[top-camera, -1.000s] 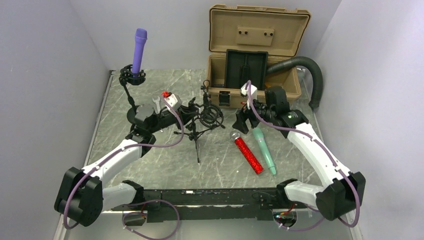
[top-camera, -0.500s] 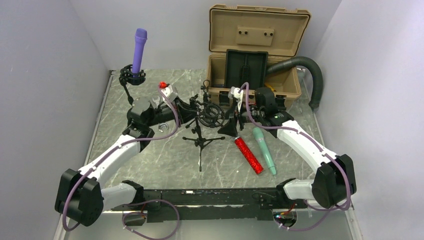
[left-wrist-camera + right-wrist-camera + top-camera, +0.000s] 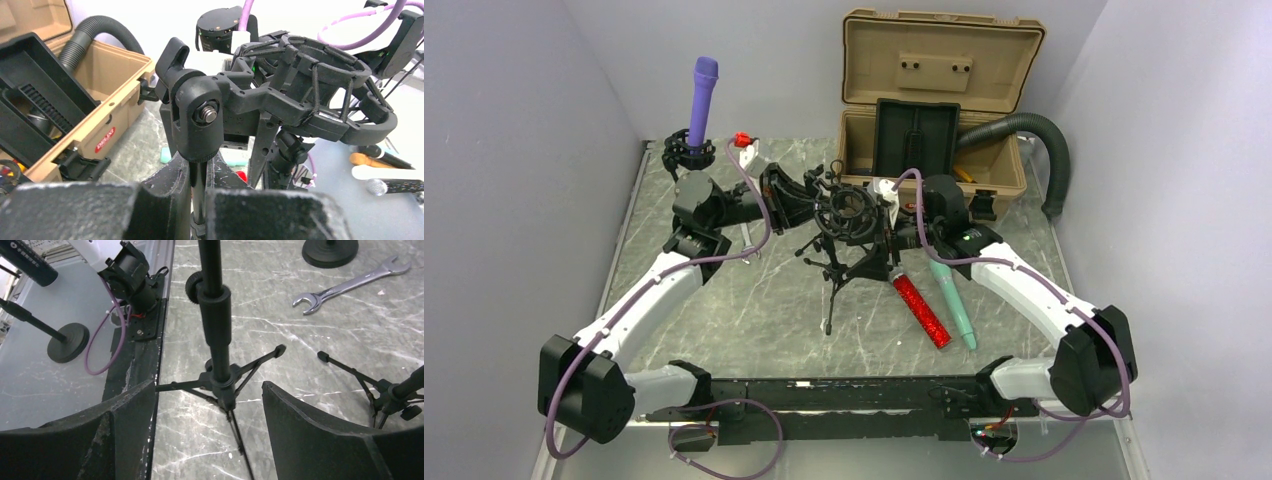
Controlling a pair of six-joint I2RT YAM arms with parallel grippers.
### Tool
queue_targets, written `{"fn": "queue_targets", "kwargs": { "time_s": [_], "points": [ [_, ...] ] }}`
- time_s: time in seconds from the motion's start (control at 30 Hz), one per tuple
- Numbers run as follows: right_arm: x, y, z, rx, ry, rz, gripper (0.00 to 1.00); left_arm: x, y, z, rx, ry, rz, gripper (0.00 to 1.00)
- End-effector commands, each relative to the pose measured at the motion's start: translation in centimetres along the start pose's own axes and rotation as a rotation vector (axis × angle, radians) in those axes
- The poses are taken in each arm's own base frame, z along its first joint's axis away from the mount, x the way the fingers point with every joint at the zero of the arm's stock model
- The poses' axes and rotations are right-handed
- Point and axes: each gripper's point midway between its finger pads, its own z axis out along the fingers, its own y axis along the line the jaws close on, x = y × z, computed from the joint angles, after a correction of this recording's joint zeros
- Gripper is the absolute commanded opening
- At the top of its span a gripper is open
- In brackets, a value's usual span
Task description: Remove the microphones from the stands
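Note:
A purple microphone (image 3: 703, 100) stands upright in the clip of a black stand (image 3: 688, 152) at the back left; no gripper touches it. My left gripper (image 3: 809, 205) is shut on the thin pole (image 3: 200, 165) of a black tripod stand and holds it tilted above the table. That stand's shock mount (image 3: 852, 215) is an empty ring in the left wrist view (image 3: 320, 95). My right gripper (image 3: 876, 262) is open. The tripod's lower pole (image 3: 216, 325) stands just beyond its fingers (image 3: 310, 425), untouched.
A red glitter microphone (image 3: 921, 310) and a teal microphone (image 3: 952, 300) lie right of centre. An open tan case (image 3: 934, 130) with a black hose (image 3: 1049, 150) stands at the back. A wrench (image 3: 345, 287), a round stand base (image 3: 330, 250) and another small tripod (image 3: 390, 387) are on the marble.
My left gripper has lifted the tripod stand and carried it back and to the right. My right gripper has swung left, in under the shock mount. The purple microphone has not moved.

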Motion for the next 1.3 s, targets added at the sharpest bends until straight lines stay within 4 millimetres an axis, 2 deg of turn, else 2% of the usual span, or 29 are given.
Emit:
{"fn": "queue_targets", "kwargs": {
  "time_s": [0.0,0.13,0.33,0.87,1.07,1.17,1.23,1.27],
  "points": [
    [-3.2,-0.1,0.3,-0.018,-0.063,-0.093,0.79,-3.7,-1.8,0.3,0.057,-0.079,0.037,0.00],
    [-3.8,0.0,0.9,-0.034,-0.070,-0.102,0.77,-3.8,-2.0,0.3,0.065,-0.094,0.030,0.00],
    [-3.2,0.1,1.8,-0.062,-0.065,-0.081,0.72,-4.2,-2.3,0.2,0.072,-0.110,0.032,0.00],
    [-2.2,0.2,2.9,-0.113,-0.061,-0.014,0.42,-4.1,-1.4,0.5,0.055,-0.145,0.003,0.00],
    [-2.0,0.3,3.1,-0.130,-0.063,0.015,0.23,-3.9,-1.3,0.5,0.058,-0.154,-0.011,0.00],
    [-2.2,0.4,3.0,-0.128,-0.066,0.011,0.00,-3.6,-1.1,0.4,0.052,-0.151,-0.012,0.00],
    [-2.6,0.7,2.7,-0.126,-0.077,-0.002,0.00,-3.3,-0.8,0.3,0.039,-0.143,-0.010,0.00],
    [-2.9,0.8,2.6,-0.124,-0.084,-0.009,0.00,-3.0,-0.6,0.3,0.031,-0.136,-0.008,0.05]
  ]
}}
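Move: The pole of the stand I'm holding up, just above its tripod legs, lies about 4 cm to the left of my open right hand, level with it in height and reach. The red microphone lies on the table some 11 cm right, 2 cm back and 22 cm below, and the green one about 19 cm right and 1 cm back, as low. From my left hand, pinching the stand's top, that part of the pole is about 6 cm right, 3 cm back and 13 cm below. I slide my right hand about 3 cm left with the fingers pointing left, so the lower pole comes in between them. As I creep in I shut the fingers from wide open until they pinch the pole just above the tripod legs. My left hand keeps its grip below the stand's top joint, raising it roughly 1.5 cm and turning only slightly. ##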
